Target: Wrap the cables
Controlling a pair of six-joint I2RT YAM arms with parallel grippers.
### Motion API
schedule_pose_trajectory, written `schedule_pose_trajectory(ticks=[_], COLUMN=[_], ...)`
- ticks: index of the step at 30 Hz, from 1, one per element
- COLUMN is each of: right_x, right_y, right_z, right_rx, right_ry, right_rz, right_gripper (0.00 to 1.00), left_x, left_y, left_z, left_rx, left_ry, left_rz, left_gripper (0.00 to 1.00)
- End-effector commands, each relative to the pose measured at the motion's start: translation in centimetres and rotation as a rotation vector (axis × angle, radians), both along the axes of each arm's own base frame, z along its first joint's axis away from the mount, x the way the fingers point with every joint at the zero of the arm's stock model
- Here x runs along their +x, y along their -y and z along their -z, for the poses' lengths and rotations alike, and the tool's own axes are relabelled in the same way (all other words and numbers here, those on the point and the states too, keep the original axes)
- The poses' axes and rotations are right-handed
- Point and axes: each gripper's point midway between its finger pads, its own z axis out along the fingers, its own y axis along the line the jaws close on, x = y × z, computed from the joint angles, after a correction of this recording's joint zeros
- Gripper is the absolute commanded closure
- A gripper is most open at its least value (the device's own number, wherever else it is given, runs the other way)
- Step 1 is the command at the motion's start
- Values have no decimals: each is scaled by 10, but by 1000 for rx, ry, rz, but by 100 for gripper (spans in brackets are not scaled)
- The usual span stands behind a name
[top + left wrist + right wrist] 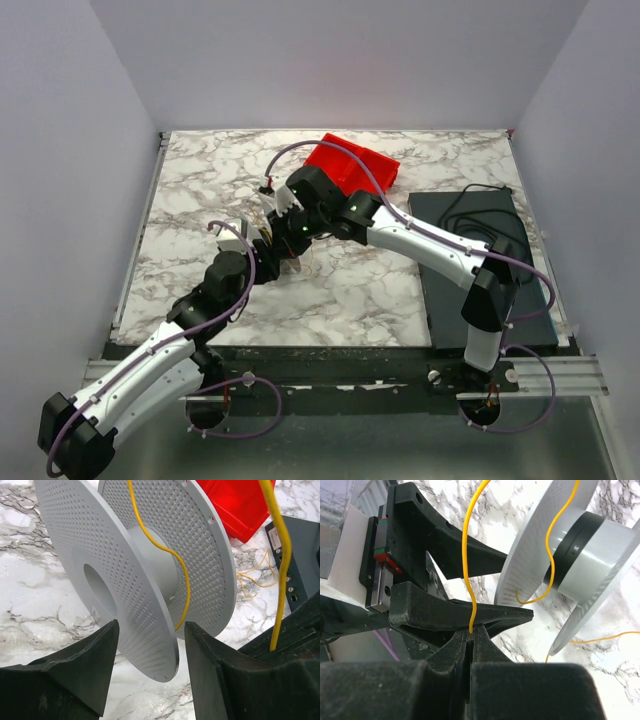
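Note:
A grey perforated spool (125, 575) stands tilted on the marble table (30, 590). My left gripper (151, 625) is open, its fingers (470, 611) on either side of the near flange's rim, and a sliver of table shows beside the right finger. A thin yellow cable (162, 547) runs down between the two flanges, past the hub (592, 555). Just right of the spool my right gripper (471, 632) is shut on the cable (466, 555), which rises straight up from its tips. More cable lies in loose loops (255, 577) on the table. From above, both grippers (268, 243) (287, 203) meet mid-table.
A red bin (352, 165) sits behind the spool. A dark flat box (480, 250) with a black cord (470, 212) on it lies at the right. The right arm (420, 240) reaches across towards the left. White walls close in the table.

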Motion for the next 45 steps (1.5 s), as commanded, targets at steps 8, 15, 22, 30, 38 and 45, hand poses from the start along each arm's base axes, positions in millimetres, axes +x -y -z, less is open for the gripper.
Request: schedule_pose_trajectory(ticks=[8,15,22,30,38,45], right_x=[-2,-4,-2,-5,-2,17], right_y=[-17,-20,-21,-25,-25,-7], right_z=[-20,-21,-20,-24,-24,-26], right_rx=[120,144,145,165,168,161], right_ry=[-108,-157,-165,-185,-191,-160], right_rz=[-13,-19,-10,-23,-7,78], right_gripper=[100,99,99,99,99,99], left_x=[0,1,2,5,12,6], left_y=[4,10,13,14,14,10], left_z=[-7,-9,-10,1,2,-2], left_rx=[-48,-84,-57,-80,-69,-48], left_ry=[83,144,155,137,121,131], left_rz=[-12,-42,-92,-178,-254,-219], left_gripper=[42,42,43,47,89,100])
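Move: Between the left hand's open fingers lies the near rim of the spool's left flange, about 1 cm ahead, 1 cm right and 1 cm below; the spool's hub is roughly 9 cm ahead, 3 cm right and 4 cm lower. The red tray lies some 22 cm ahead, 16 cm right and 11 cm lower. From the right hand, already pinching the yellow cable, that rim is about 4 cm ahead, 4 cm left and 4 cm lower. Swinging the left wrist some 15 degrees counter-clockwise and tipping the fingers up a little, the left hand eases about 1 cm forward, then slightly right and down, and shuts its fingers on the left flange's rim, with the cable running in at their tips. The right hand keeps its pinch on the cable, rolling some 10 degrees while drifting 1 cm back and then forward again. ##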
